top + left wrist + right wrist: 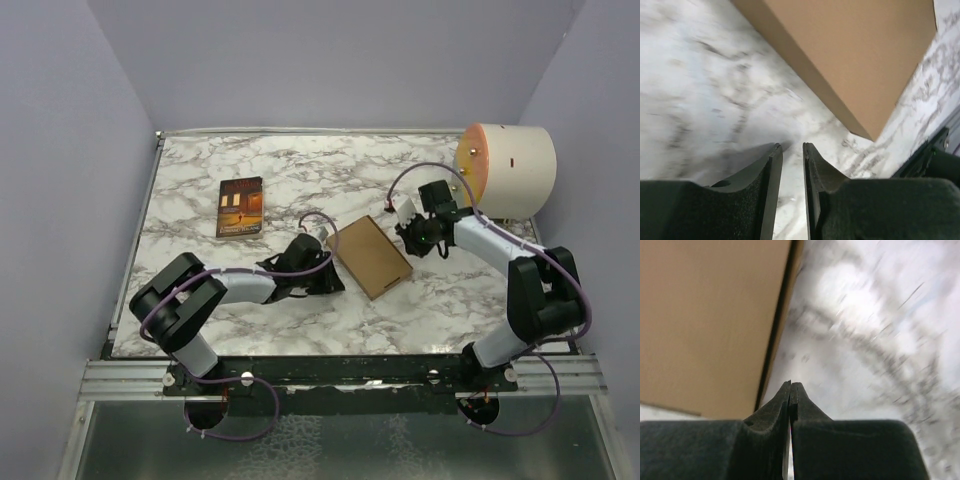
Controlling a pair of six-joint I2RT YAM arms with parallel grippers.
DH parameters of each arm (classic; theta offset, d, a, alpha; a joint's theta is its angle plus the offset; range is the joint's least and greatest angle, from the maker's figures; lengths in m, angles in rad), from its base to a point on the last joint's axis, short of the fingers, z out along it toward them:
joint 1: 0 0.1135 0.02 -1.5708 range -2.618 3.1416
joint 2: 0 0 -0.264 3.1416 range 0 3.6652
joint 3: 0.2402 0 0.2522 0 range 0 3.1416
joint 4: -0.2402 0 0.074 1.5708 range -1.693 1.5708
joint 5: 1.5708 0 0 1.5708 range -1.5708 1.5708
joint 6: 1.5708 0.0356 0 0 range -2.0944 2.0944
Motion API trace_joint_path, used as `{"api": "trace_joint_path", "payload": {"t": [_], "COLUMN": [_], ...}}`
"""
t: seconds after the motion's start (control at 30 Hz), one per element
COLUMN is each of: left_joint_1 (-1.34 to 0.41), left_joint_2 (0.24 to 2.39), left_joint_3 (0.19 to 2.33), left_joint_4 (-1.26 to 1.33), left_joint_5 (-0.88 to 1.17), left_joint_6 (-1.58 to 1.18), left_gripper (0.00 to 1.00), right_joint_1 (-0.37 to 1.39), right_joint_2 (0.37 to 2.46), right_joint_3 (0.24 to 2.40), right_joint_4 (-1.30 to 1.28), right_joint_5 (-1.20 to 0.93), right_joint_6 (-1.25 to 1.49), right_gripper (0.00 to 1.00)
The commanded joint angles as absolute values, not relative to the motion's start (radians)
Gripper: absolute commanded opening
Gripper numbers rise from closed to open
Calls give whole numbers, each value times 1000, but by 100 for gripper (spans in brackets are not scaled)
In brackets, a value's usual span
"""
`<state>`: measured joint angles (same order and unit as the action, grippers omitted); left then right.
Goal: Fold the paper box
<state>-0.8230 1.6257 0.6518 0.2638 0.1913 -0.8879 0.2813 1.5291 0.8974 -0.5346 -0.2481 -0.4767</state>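
The paper box (369,256) lies flat and closed on the marble table, a plain brown cardboard slab set at an angle near the middle. My left gripper (337,283) is low beside the box's near left edge. In the left wrist view its jaws (791,145) stand a little apart with only bare table between them, and the box (855,55) is ahead, not touched. My right gripper (404,238) is at the box's right side. Its jaws (790,384) are pressed together with nothing in them, just off the edge of the box (705,320).
A dark book with an orange cover picture (240,207) lies at the back left. A large cream cylinder (510,168) lies on its side at the back right, close behind the right arm. A metal rail (340,375) runs along the near table edge.
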Motion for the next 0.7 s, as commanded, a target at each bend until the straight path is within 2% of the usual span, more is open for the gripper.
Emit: {"api": "trace_joint_path", "payload": {"t": [0.0,0.33,0.67], "left_joint_1": [-719,-610,-600], "left_joint_2": [1591,1735,1851], "left_joint_3": [629,854,966], "left_joint_4": [269,85,63], "left_joint_5": [179,84,121], "left_joint_6": [-817,-783,-772], "left_gripper": [28,26,22], "right_joint_1": [278,293,402], "right_joint_2": [1647,2023,2058], "right_joint_3": [1072,1502,1520], "right_joint_4": [-438,-516,-538], "right_joint_5": [-279,-334,-337], "right_joint_6": [-511,-469,-481], "right_gripper": [1,1,1]}}
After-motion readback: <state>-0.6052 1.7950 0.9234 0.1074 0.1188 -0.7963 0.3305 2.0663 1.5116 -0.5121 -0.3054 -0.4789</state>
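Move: The nearly closed box lies slanted between the hands, its middle about 9 cm ahead and 8 cm right of the left hand, only about a centimetre lower. From the right hand that middle is some 13 cm left and level fore and aft, about 2 cm lower. The box's far left corner is roughly 15 cm ahead and 4 cm left of the left hand. Its far right corner is about 13 cm ahead and 11 cm left of the right hand. The book lies some 24 cm ahead and 30 cm left of the left hand. Slide both grippers up the box's two long sides to its far end. Send the left forward about 12 cm, veering left early, low over the table and turning slightly counter-clockwise, to the left side near the far corner. Swing the shut right fingers forward some 15 cm and left 8 cm, rising about 2 cm and sinking again, to just beyond the far right corner. ##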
